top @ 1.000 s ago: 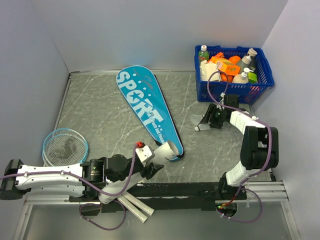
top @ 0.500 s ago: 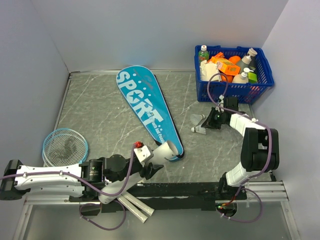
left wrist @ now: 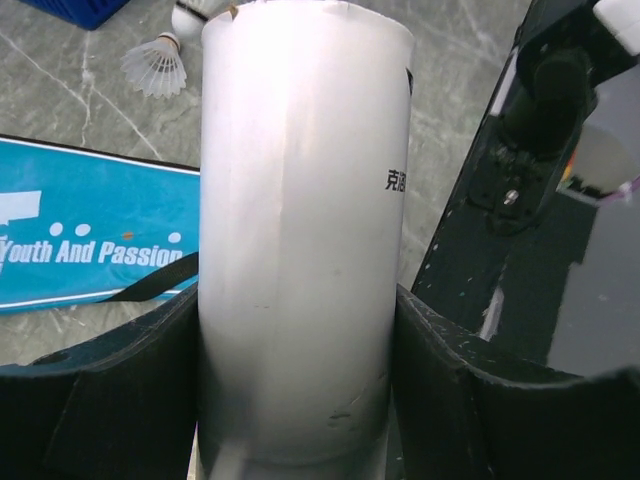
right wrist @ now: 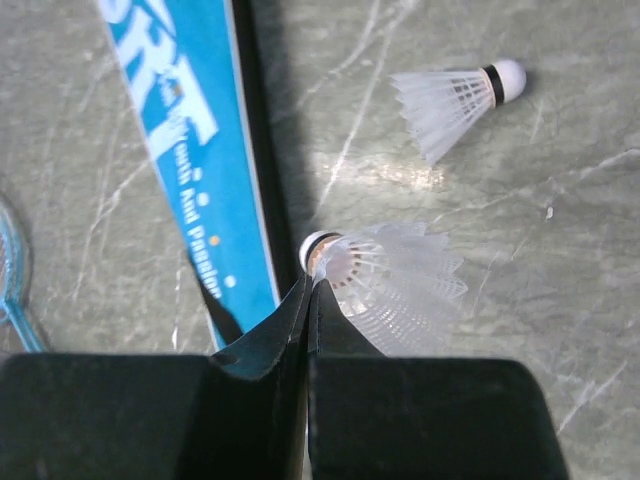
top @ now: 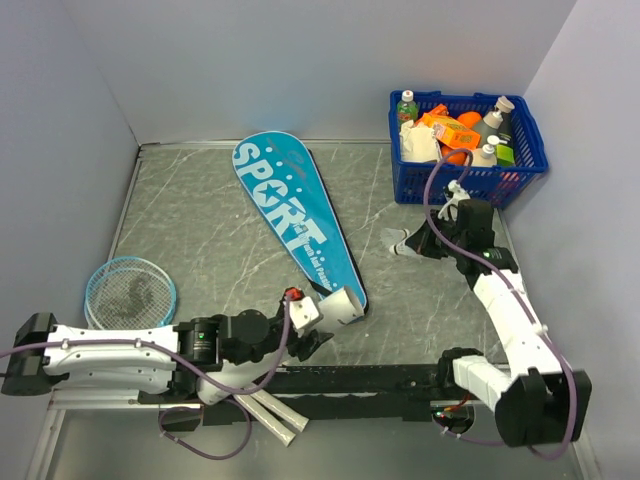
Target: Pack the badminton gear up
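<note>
My right gripper (right wrist: 308,285) is shut on the skirt edge of a white shuttlecock (right wrist: 385,280) and holds it above the table, below the basket (top: 418,245). A second shuttlecock (right wrist: 455,95) lies on the table just beyond it (top: 392,238). The teal SPORT bag (top: 295,220) lies diagonally mid-table. My left gripper (left wrist: 300,300) is shut on a white tube (left wrist: 300,200), which it holds by the bag's narrow end (top: 343,302). The heads of two light-blue rackets (top: 130,292) rest at the left, and their white handles (top: 272,412) stick out over the near edge.
A blue basket (top: 520,170) full of bottles and cartons stands at the back right corner, close behind the right gripper. Grey walls enclose the table on three sides. The black base rail (top: 380,380) runs along the near edge.
My right gripper has shut on a shuttlecock and raised it off the table, and its arm has straightened out. My left gripper has carried the tube slightly rightward.
</note>
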Motion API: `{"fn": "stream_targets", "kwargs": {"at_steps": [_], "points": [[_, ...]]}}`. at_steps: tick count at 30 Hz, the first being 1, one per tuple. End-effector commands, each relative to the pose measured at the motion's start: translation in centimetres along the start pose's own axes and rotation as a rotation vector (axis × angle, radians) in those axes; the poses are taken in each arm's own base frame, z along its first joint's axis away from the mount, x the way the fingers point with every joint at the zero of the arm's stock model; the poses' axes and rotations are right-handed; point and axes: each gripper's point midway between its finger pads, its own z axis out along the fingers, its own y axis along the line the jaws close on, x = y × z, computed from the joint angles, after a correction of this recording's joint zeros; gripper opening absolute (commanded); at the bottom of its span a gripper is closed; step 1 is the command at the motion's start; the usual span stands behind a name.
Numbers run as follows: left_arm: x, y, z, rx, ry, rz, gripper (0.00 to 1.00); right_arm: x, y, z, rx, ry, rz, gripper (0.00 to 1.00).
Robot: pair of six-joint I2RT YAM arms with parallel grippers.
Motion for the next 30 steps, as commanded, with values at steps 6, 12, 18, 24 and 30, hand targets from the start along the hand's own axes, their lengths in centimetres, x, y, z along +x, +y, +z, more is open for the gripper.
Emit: {"fn": "stream_targets", "kwargs": {"at_steps": [6, 12, 18, 24, 30], "points": [[-5.0, 0.7, 2.3, -0.049, -0.097, 0.271, 0.01, 0.0, 4.4, -4.3, -0.081, -0.070, -0.095, 0.00], [-4.9, 1.7, 4.7, -0.023, -0.072, 0.396, 0.01, 0.4, 5.8, -6.3, -0.135, -0.112, -0.126, 0.00], [-3.4, 4.3, 7.3, -0.023, -0.014, 0.380, 0.01, 0.5, 5.8, -8.3, -0.119, -0.177, -0.143, 0.00], [-2.4, 5.7, 8.4, -0.022, -0.001, 0.348, 0.01, 1.5, 7.8, -9.8, -0.230, -0.158, -0.160, 0.00], [-3.0, 5.8, 8.3, -0.005, -0.035, 0.325, 0.01, 2.8, 9.5, -10.5, -0.333, -0.104, -0.166, 0.00]]}}
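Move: The open mouth of the white tube, held in the left hand, lies about 15 cm back from the right hand, 14 cm to its left and some 5 cm higher. From the right hand, the loose shuttlecock is about 8 cm ahead, 3 cm left and 12 cm down; the racket bag's near end is 7 cm back, 12 cm left and 13 cm down. From the left hand, the held shuttlecock is about 20 cm ahead, 18 cm right and 3 cm lower. Carrying the shuttlecock still pinched in its shut fingers, the right hand draws back about 9 cm and rises 8 cm, drifting left towards the tube mouth as its fingers tip up some 15 degrees. The left hand keeps its grip on the tube and brings it about 9 cm forward, with some drift to the right and downward, tilting roughly 20 degrees towards the shuttlecock. ##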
